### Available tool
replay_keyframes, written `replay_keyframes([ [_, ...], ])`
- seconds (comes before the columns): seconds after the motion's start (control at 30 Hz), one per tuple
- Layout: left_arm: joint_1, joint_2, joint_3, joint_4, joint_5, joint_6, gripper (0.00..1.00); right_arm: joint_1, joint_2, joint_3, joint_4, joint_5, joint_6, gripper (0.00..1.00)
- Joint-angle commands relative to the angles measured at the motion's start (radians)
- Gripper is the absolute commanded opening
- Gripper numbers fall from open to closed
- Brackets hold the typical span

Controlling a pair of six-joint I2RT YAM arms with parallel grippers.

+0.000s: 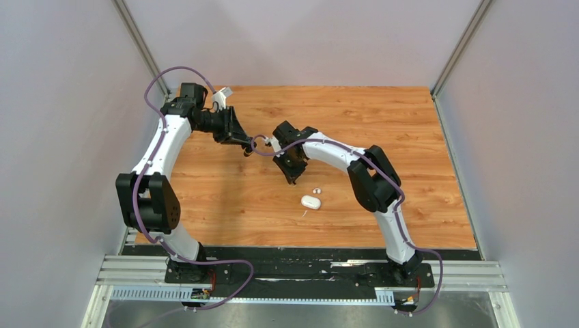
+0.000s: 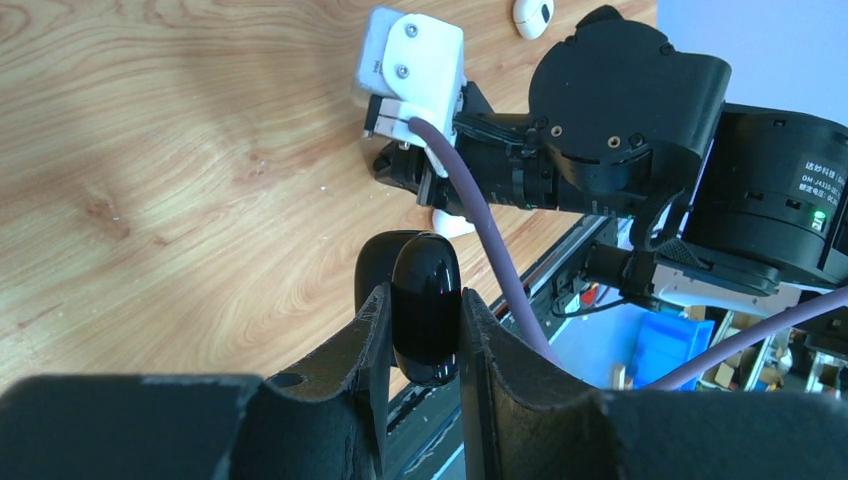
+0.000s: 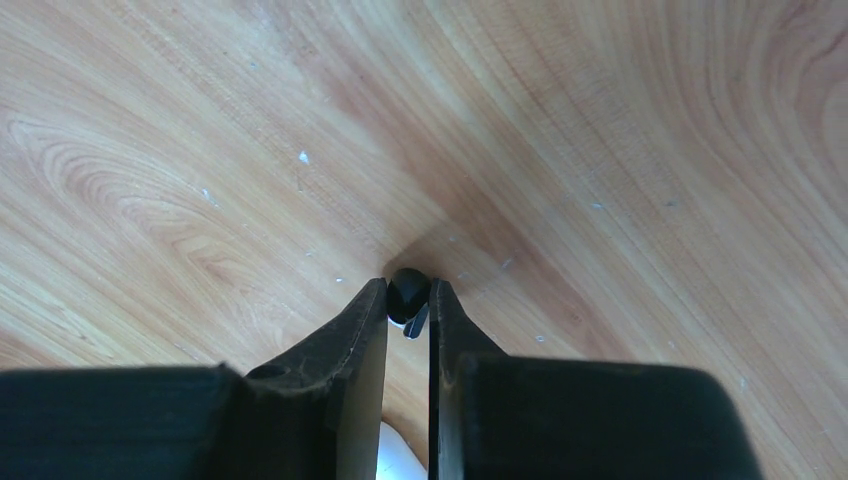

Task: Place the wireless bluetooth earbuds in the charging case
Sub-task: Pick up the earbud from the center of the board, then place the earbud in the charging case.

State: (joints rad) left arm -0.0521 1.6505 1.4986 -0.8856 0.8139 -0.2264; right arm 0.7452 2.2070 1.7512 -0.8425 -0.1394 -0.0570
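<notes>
My left gripper is shut on a glossy black charging case, held above the table with its lid swung open behind it. In the top view that gripper reaches toward the table's middle. My right gripper points down at the wood, shut on a small black earbud pinched at its very fingertips. From above, the right gripper hangs just right of the left one. A white earbud lies loose on the table beside a white case.
The right arm's wrist and its white camera housing fill the space just beyond the black case. The white case shows near the middle of the left wrist view. Grey walls enclose the wooden table.
</notes>
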Motion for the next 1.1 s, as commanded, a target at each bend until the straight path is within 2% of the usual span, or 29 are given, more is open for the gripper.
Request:
replay_keyframes([
  [0.0,0.002,0.008,0.037,0.021,0.021,0.009,0.00,-0.040,-0.066,0.015,0.020,0.006,0.003,0.00],
  [0.1,0.003,0.028,0.058,0.020,0.031,0.037,0.00,-0.122,-0.167,-0.007,0.021,-0.180,0.005,0.00],
  [0.2,0.002,0.076,0.086,0.017,0.101,0.067,0.00,-0.230,-0.304,-0.059,0.105,-0.514,-0.012,0.00],
  [0.3,-0.015,0.128,0.129,0.040,0.211,0.108,0.00,-0.314,-0.439,-0.127,0.279,-0.817,-0.034,0.00],
  [0.43,-0.070,0.190,0.192,0.074,0.315,0.136,0.00,-0.332,-0.534,-0.151,0.388,-0.999,-0.163,0.00],
  [0.57,-0.136,0.249,0.277,0.076,0.424,0.127,0.00,-0.330,-0.562,-0.166,0.473,-1.213,-0.263,0.02],
  [0.77,-0.210,0.250,0.301,0.078,0.521,0.130,0.00,-0.303,-0.575,-0.221,0.545,-1.334,-0.431,0.04],
  [0.83,-0.222,0.233,0.281,0.108,0.538,0.087,0.00,-0.288,-0.577,-0.230,0.547,-1.348,-0.479,0.04],
  [1.07,-0.246,0.118,0.129,0.389,0.579,-0.128,0.00,-0.249,-0.600,-0.294,0.552,-1.330,-0.628,0.03],
])
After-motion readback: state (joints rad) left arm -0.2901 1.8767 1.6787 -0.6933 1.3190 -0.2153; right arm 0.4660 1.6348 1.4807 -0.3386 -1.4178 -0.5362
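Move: The right hand already holds the black earbud just above the board. The black charging case, held in the left hand, is roughly 13 cm to its left, 3 cm ahead and 19 cm higher. The white oval case lies on the board some 5 cm back and 5 cm right of the right hand, and the pair of white earbuds about 2 cm back and 7 cm right. From the left hand the black earbud is about 14 cm right, 2 cm back and 20 cm down. Upward and fast, the right hand lifts the pinched black earbud some 30 cm off the board, swinging a little forward and right, then easing back as its fingers turn from pointing down to pointing left and back. Meanwhile the left hand keeps its grip on the black case and carries it about 12 cm right and 5 cm up to meet the earbud, turning some 30 degrees clockwise, its fingers tipping up towards level. ##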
